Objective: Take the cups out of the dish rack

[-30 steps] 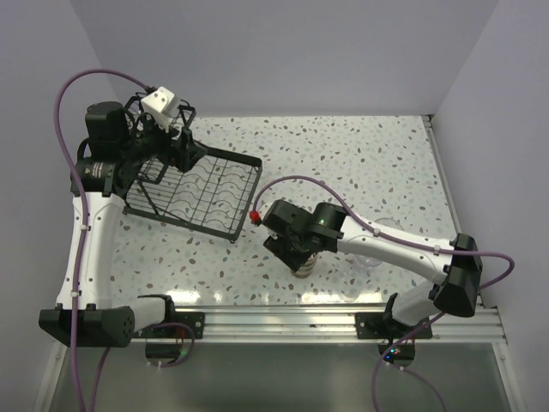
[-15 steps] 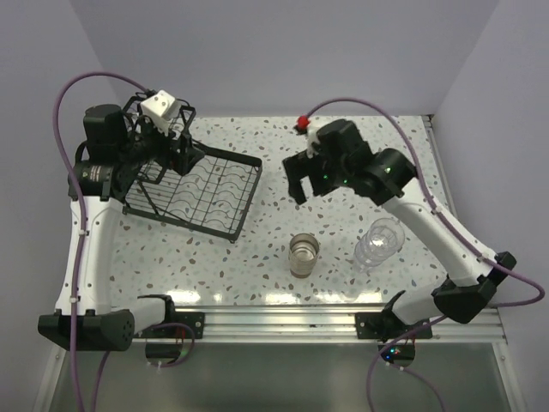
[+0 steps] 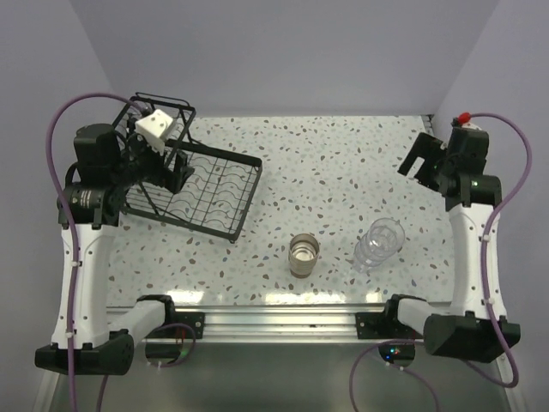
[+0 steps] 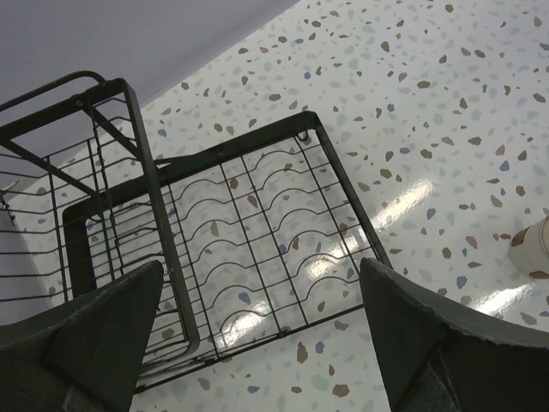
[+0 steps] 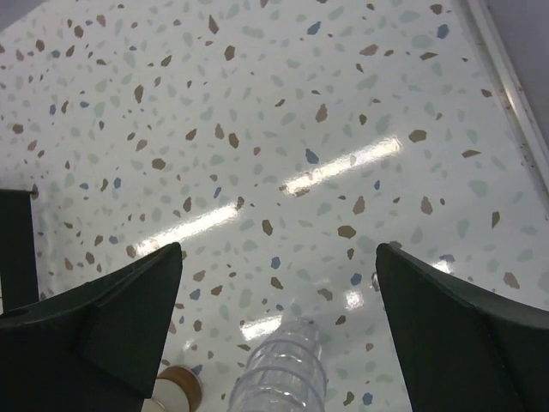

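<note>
The black wire dish rack [image 3: 249, 196] stands at the far left; its flat tray [image 4: 249, 240] shows no cups on it. A cream cup with a brown base [image 3: 304, 255] stands on the table in front of centre. It also shows in the left wrist view [image 4: 533, 247] and the right wrist view [image 5: 176, 390]. A stack of clear ribbed tumblers [image 3: 379, 244] stands to its right, also seen in the right wrist view [image 5: 283, 369]. My left gripper [image 3: 176, 167] hangs open and empty above the rack [image 4: 262, 264]. My right gripper [image 3: 419, 161] is open and empty, high at the far right [image 5: 279, 249].
The raised basket tier [image 4: 103, 146] rises at the rack's left end, under my left wrist. A metal rail [image 3: 326, 319] runs along the near table edge. A table border strip [image 5: 506, 69] lies at the right, close to the side wall.
My right gripper has left the cream cup standing on the table, risen and swung back to the far right. My left arm has drawn back slightly to the left over the rack.
</note>
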Robot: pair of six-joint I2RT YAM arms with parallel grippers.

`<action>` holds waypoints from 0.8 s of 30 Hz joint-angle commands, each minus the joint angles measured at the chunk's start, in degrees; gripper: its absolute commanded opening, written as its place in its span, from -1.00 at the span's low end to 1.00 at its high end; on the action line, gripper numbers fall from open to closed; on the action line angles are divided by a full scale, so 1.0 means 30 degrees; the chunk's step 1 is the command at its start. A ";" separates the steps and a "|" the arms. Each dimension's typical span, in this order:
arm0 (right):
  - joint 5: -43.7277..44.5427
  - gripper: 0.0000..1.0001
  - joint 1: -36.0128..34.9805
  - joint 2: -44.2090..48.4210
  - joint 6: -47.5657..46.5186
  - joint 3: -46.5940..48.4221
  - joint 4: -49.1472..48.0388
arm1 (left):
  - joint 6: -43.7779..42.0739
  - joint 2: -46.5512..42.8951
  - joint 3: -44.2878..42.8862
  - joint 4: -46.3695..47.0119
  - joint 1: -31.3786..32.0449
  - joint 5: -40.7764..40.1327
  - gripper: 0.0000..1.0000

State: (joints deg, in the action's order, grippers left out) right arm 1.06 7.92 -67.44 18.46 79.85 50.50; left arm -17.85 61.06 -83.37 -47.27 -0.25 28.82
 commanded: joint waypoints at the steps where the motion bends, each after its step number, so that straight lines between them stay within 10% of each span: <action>1: 0.1488 0.97 0.0551 0.2085 0.1024 -0.1332 -0.1657 | -0.1110 -0.0956 0.0719 -0.1148 -0.0062 -0.1342 1.00; 24: 0.7820 0.97 -0.0589 1.2342 0.2519 -0.8659 -0.2919 | -0.1639 -1.2440 1.1995 0.3742 -0.0063 -0.7467 1.00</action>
State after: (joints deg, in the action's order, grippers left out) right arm 20.71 7.40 -31.86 24.45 53.89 42.41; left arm -22.13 25.74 -49.89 -42.59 -0.25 8.88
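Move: The cups stand stacked some 31 cm left of the right hand and 17 cm back, about 20 cm below it; the clear glasses are some 14 cm back, 9 cm left and 20 cm below. From the left hand the cups lie roughly 36 cm right, 14 cm back and 28 cm down. The emptied rack's lower tray is about 12 cm ahead, level sideways, 33 cm below; its upper shelf some 20 cm ahead, 13 cm left, 15 cm below. Back, with both grippers empty and staying open: the left hand sinks some 9 cm while drawing back as far and about 6 cm left, away from the rack's lower tray, turning counter-clockwise. The right hand retreats about 10 cm at nearly constant height, drifting right wide of the clear glasses, turning some 20 degrees clockwise and tipping its fingers up, then slows. ##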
